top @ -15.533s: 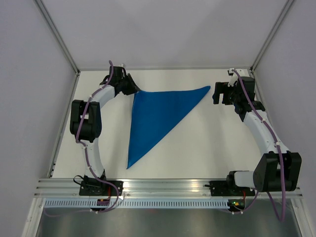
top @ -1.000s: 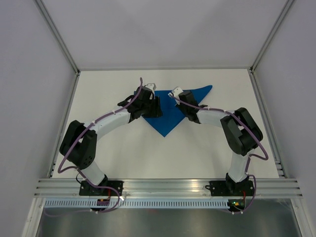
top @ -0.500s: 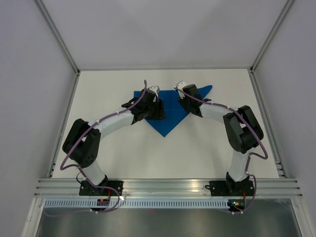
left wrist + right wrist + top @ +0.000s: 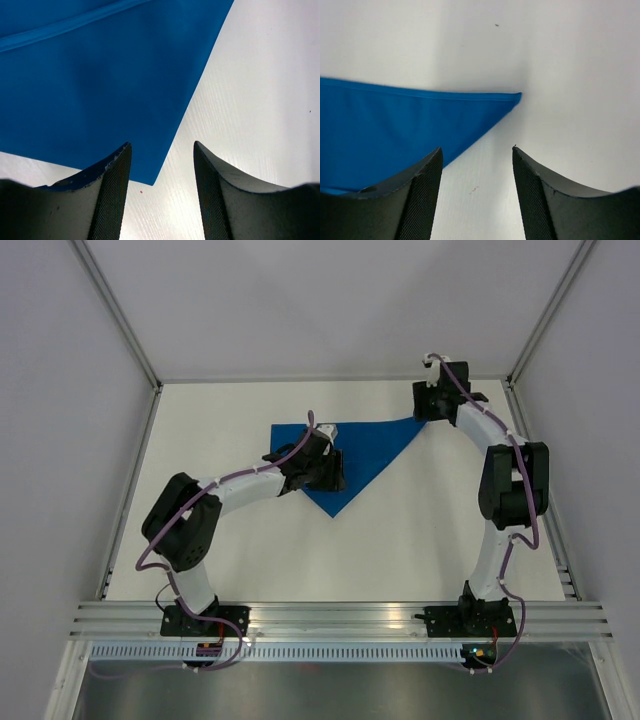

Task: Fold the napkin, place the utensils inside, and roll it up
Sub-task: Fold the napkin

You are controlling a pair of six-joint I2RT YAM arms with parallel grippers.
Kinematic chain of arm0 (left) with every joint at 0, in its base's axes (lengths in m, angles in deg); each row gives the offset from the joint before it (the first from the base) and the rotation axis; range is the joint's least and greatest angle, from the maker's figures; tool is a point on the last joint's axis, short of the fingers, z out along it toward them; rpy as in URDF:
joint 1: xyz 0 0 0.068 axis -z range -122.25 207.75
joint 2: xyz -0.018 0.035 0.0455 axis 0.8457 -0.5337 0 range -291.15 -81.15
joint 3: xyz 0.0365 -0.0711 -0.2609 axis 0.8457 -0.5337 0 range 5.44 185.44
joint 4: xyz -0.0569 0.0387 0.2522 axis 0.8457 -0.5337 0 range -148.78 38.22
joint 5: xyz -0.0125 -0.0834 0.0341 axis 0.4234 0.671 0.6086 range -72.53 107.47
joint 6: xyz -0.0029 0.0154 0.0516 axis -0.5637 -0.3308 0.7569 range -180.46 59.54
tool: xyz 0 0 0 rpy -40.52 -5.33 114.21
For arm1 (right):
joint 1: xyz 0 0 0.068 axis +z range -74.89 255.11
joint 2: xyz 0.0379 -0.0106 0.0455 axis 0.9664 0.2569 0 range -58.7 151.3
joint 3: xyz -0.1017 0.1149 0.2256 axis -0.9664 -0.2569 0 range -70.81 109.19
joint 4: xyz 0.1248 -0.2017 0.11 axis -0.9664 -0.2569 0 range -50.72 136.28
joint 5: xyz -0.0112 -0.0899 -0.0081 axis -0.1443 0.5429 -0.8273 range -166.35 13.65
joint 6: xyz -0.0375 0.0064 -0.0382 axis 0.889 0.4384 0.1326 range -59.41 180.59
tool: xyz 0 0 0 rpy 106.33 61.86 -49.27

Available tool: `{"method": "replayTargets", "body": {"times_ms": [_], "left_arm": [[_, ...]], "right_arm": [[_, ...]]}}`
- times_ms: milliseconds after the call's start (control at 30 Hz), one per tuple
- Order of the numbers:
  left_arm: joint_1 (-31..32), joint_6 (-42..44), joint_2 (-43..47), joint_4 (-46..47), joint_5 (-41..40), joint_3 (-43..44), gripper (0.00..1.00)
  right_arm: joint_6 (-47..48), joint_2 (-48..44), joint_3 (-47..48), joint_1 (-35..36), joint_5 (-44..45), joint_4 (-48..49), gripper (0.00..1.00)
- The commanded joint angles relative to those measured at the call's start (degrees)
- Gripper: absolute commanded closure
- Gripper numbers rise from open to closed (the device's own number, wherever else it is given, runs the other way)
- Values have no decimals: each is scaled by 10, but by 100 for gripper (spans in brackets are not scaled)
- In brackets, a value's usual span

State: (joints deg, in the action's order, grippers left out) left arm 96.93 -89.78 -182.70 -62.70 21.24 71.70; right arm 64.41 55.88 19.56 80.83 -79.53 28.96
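The napkin [image 4: 355,455] lies flat on the white table as a bright blue folded triangle, its point toward the arms. My left gripper [image 4: 334,482] hovers over its lower left part. In the left wrist view the left gripper [image 4: 161,145] is open and empty, with the napkin [image 4: 100,80] and its near corner just ahead of the fingers. My right gripper [image 4: 430,408] is at the napkin's far right tip. In the right wrist view the right gripper [image 4: 476,149] is open and holds nothing, and the napkin [image 4: 395,130] ends in a tip just beyond it. The utensils are out of view.
Grey walls and metal frame posts [image 4: 527,350] enclose the table at the back and sides. An aluminium rail [image 4: 330,618] carrying both arm bases runs along the near edge. The right arm's elbow [image 4: 512,485] stands over the table's right side.
My right gripper opened and drew back from the napkin's middle to its far right tip. My left gripper slid a little to the right over the cloth and opened wider.
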Motion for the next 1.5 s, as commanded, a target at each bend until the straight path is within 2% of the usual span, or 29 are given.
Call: {"method": "replayTargets", "body": {"times_ms": [0,133,333,733,800,900,1200,1300,1467], "left_arm": [[11,-25,-14,27,15,26,42],[15,-28,-14,29,15,22,42],[17,-26,-7,29,13,13,42],[18,-25,7,28,9,-2,43],[18,-25,8,26,8,-3,42],[19,-23,13,24,5,-7,42],[18,-19,29,14,-3,-18,42],[19,-15,35,11,-6,-20,43],[19,-19,47,7,-13,-19,43]], "right_arm": [[-78,46,45,-37,-87,-69,36],[-136,85,81,-74,-160,-69,35],[-214,138,112,-108,-223,-44,35],[-298,180,124,-119,-257,1,39],[-308,185,123,-118,-257,11,43],[-316,189,124,-118,-255,21,55],[-325,187,112,-118,-256,59,82],[-320,170,87,-118,-261,86,88],[-283,125,41,-113,-278,129,92]]}}
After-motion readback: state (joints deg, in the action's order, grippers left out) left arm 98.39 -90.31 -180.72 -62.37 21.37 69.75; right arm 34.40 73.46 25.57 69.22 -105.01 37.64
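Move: The napkin's far right corner lies about 5 cm ahead of the right hand, 1 cm to its right and some 8 cm below. The napkin's near corner is roughly 22 cm back, 23 cm to the left, its far left corner about 4 cm ahead, 40 cm to the left. From the left hand, the far right corner is some 21 cm ahead, 24 cm to the right and 5 cm below. The right hand sinks about 7 cm, easing forward, rolls some 40 degrees and pinches the napkin's far right corner. ##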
